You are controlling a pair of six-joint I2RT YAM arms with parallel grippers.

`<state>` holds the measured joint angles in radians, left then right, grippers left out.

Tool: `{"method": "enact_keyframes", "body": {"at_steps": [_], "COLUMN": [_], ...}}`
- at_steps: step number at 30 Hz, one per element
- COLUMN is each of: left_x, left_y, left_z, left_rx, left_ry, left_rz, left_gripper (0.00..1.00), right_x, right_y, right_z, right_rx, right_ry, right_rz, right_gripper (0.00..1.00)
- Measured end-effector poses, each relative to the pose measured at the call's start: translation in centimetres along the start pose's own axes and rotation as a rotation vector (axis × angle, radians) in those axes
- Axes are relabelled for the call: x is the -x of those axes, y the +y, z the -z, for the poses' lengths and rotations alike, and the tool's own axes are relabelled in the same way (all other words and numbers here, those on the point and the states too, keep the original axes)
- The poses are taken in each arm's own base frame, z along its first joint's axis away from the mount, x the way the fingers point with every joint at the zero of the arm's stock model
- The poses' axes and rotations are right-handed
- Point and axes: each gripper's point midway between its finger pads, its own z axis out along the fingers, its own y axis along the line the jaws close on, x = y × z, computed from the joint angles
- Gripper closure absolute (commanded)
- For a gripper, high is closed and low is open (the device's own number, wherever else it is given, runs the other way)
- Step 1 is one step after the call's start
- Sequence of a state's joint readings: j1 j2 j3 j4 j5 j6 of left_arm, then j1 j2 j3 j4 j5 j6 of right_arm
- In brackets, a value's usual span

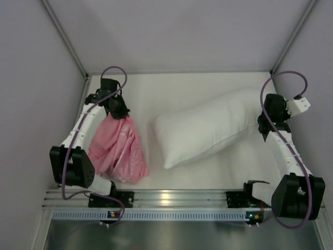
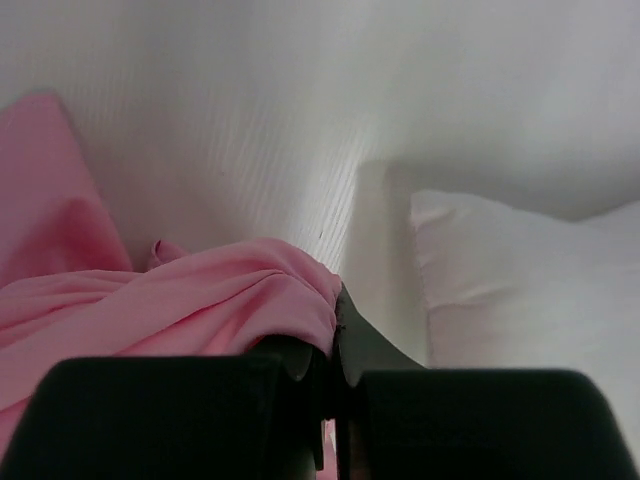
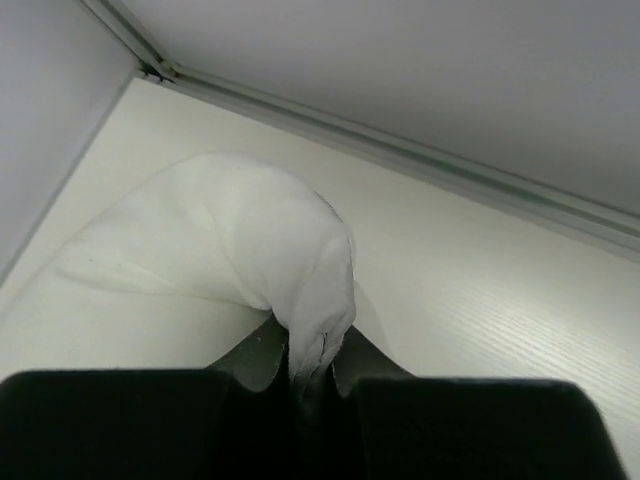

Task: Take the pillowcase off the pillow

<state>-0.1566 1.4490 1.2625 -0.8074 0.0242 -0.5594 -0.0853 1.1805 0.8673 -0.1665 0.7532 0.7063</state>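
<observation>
The plain white pillow (image 1: pixel 208 129) lies bare and slanted across the middle of the table, its left end nearer the front. My right gripper (image 1: pixel 266 124) is shut on the pillow's far right corner (image 3: pixel 320 300), and that pinched fabric bunches between the jaws. The pink pillowcase (image 1: pixel 118 148) hangs crumpled at the left, apart from the pillow. My left gripper (image 1: pixel 118 112) is shut on its top edge, and pink cloth (image 2: pixel 200 300) drapes over the left finger. The pillow (image 2: pixel 530 290) also shows at the right of the left wrist view.
White enclosure walls (image 1: pixel 177 31) close in the back and both sides, with a metal corner post (image 1: pixel 65 36) at the back left. An aluminium rail (image 1: pixel 171 200) carrying both arm bases runs along the near edge.
</observation>
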Motion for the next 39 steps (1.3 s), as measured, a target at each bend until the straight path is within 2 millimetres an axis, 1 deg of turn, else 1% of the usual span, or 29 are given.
{"method": "enact_keyframes", "body": {"at_steps": [1,2,4,6,7,9,10,12,15,16,17,21,22,23,24,25,26,28,29,31,34,35,37,39], "left_x": [1.6,3.2,6.5,9.5,10.7,12.7,13.4,14.0,14.4,14.5,14.6,15.0,15.0,15.0,15.0,15.1,15.3,15.6,15.6,15.7,15.6,15.4,14.5,13.2], "left_y": [-0.1,-0.5,-2.3,-4.3,-5.2,-6.5,-6.7,-6.5,-4.9,-4.3,-3.9,-1.0,-0.3,0.3,1.0,1.4,1.5,1.4,1.3,1.0,0.5,0.3,0.2,0.1], "left_z": [-0.2,-0.2,0.2,0.9,1.3,1.8,1.9,1.8,1.5,1.5,1.4,0.8,0.8,0.8,1.1,1.4,2.0,3.3,4.0,5.3,7.0,7.3,7.4,7.1], "left_rx": [-0.009,-0.025,-0.084,-0.156,-0.187,-0.228,-0.233,-0.228,-0.186,-0.171,-0.159,-0.072,-0.049,-0.023,0.003,0.02,0.029,0.027,0.021,0.005,-0.025,-0.037,-0.057,-0.074], "left_ry": [-0.011,-0.029,-0.071,-0.123,-0.14,-0.177,-0.188,-0.197,-0.196,-0.198,-0.202,-0.216,-0.219,-0.224,-0.23,-0.24,-0.255,-0.286,-0.3,-0.325,-0.347,-0.346,-0.325,-0.293], "left_rz": [0.014,0.02,0.018,0.01,0.004,-0.004,-0.006,-0.002,0.018,0.023,0.027,0.064,0.072,0.078,0.08,0.081,0.077,0.082,0.079,0.084,0.082,0.08,0.077,0.078], "left_gripper": [1.0,1.0,1.0,1.0,1.0,1.0,1.0,1.0,1.0,1.0,1.0,1.0,0.98,0.86,0.75,0.4,0.25,0.04,0.01,0.01,0.01,0.01,0.02,0.01], "right_x": [-1.0,-1.6,-2.4,-2.6,-2.6,-2.2,-1.8,-0.4,1.3,2.2,3.1,8.0,8.8,9.4,9.6,9.4,9.1,8.0,7.5,6.4,5.0,4.4,2.4,0.3], "right_y": [-1.1,-1.7,-2.7,-3.1,-3.2,-3.4,-3.3,-3.1,-2.8,-2.4,-2.0,1.0,1.8,2.5,3.2,3.8,4.3,5.2,5.5,6.0,6.7,7.0,7.9,8.7], "right_z": [0.3,0.6,1.1,1.7,2.0,2.8,3.3,4.3,5.6,6.0,6.3,8.0,8.5,9.1,9.8,10.5,11.1,12.4,12.8,13.3,13.2,13.2,13.2,14.1], "right_rx": [-0.004,-0.006,-0.001,0.021,0.04,0.072,0.093,0.134,0.167,0.171,0.175,0.239,0.264,0.291,0.323,0.358,0.383,0.434,0.452,0.476,0.474,0.473,0.48,0.515], "right_ry": [0.011,0.018,0.029,0.027,0.028,0.02,0.014,-0.014,-0.034,-0.036,-0.038,-0.065,-0.066,-0.067,-0.063,-0.055,-0.046,-0.017,-0.005,0.02,0.062,0.081,0.123,0.162], "right_rz": [0.005,0.006,0.008,-0.003,-0.006,-0.009,-0.016,-0.037,-0.047,-0.045,-0.042,-0.052,-0.052,-0.048,-0.04,-0.03,-0.017,0.025,0.044,0.081,0.141,0.169,0.243,0.311], "right_gripper": [1.0,1.0,1.0,0.67,0.4,0.19,0.01,0.0,0.01,0.01,0.01,0.01,0.01,0.01,0.01,0.01,0.01,0.01,0.01,0.01,0.0,0.01,0.01,0.01]}}
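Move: The left fingers still hold the pillowcase, whose middle hangs about 15 cm back, 4 cm left and 12 cm below; the pillow's middle is some 37 cm to the right of that hand, 6 cm back and 9 cm below. The right fingers still pinch the pillow's far-right end, its middle about 24 cm left, 5 cm back and 12 cm below. Left carries the pillowcase 12 cm forward, then left, and releases; right dips, releases the pillow, rises leftwards. ##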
